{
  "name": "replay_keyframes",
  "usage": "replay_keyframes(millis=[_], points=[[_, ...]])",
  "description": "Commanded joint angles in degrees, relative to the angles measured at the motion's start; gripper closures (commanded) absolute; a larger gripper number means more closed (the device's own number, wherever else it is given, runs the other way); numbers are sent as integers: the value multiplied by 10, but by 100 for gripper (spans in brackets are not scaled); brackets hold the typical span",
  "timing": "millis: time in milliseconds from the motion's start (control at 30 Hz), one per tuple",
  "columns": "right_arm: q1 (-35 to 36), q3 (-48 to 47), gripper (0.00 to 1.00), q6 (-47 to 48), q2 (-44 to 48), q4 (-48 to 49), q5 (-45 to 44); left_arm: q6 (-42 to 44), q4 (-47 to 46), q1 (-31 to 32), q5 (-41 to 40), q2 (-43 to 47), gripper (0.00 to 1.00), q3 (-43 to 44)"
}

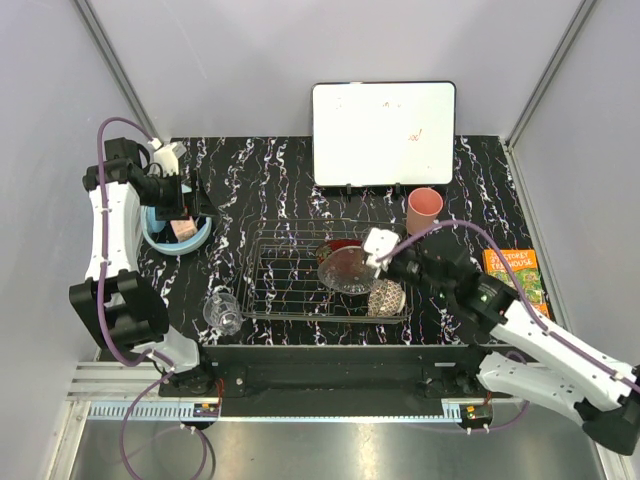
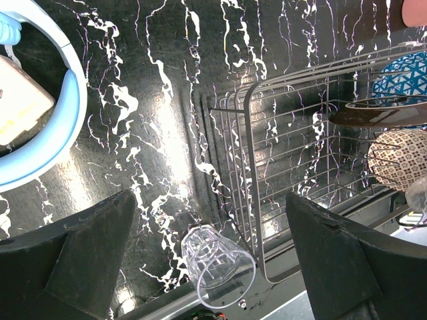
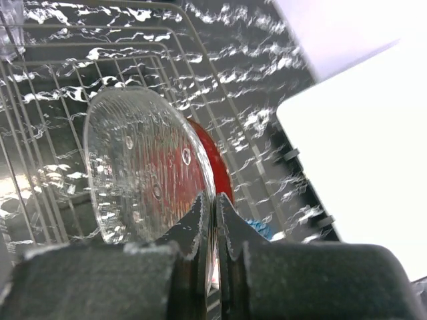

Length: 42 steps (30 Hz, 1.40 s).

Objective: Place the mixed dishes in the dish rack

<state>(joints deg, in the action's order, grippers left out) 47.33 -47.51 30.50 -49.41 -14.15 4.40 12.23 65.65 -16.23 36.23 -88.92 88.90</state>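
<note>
The chrome wire dish rack (image 1: 290, 280) stands mid-table. My right gripper (image 3: 215, 212) is shut on the rim of the clear glass bowl (image 3: 143, 173), holding it tilted above the rack (image 3: 47, 80), right in front of the red bowl (image 3: 215, 160). In the top view that gripper (image 1: 378, 256) sits at the bowl's right edge (image 1: 346, 270). The beige lattice bowl (image 1: 386, 297) stands in the rack's near right corner, and a blue patterned bowl (image 2: 403, 70) shows behind it. My left gripper (image 2: 213, 260) is open, high up behind the small clear glass (image 2: 217, 263), which stands left of the rack. The pink cup (image 1: 424, 210) stands beyond the rack.
A light blue dish (image 1: 170, 235) holding a beige block sits at the left under my left wrist. A white board (image 1: 383, 133) leans at the back. An orange and green book (image 1: 515, 275) lies at the right edge. Grey walls close in both sides.
</note>
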Motion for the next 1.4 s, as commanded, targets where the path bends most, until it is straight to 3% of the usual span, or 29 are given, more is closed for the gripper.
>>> replay_keyframes(millis=[0, 267, 367, 967, 1367], points=[[75, 13, 100, 130, 30, 60, -141, 3, -12, -3, 9, 23, 1, 14], [209, 17, 100, 264, -23, 58, -308, -2, -11, -3, 9, 22, 1, 12], [227, 21, 100, 286, -53, 54, -325, -1, -10, -3, 8, 24, 1, 11], [242, 50, 100, 323, -76, 48, -334, 13, -9, -3, 14, 35, 1, 6], [254, 70, 100, 236, -120, 40, -308, 32, -1, -4, 15, 42, 1, 3]])
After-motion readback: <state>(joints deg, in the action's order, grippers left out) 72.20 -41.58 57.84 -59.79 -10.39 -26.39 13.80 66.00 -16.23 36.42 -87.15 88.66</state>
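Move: The right hand already grips the clear plate by its rim. The rack slots in front of the red plate lie about 6 cm left of this hand, 3 cm back and 15 cm below. The red plate stands some 6 cm ahead and 6 cm left, the beige bowl about 4 cm back and 4 cm right, and the blue bowl 8 cm ahead and 4 cm right, all well below. From the idle left hand the slots lie roughly 34 cm right, 12 cm back and 11 cm lower. Keep the right fingers shut on the clear plate. Lift it slightly while drawing back and left, then lower it towards the slots in front of the red plate, ending about 6 cm down, 3 cm left and a little back. Meanwhile roll the hand some 40 degrees counter-clockwise as seen from behind it, fingers tipping slightly farther down; after a near-pause, sink again. ##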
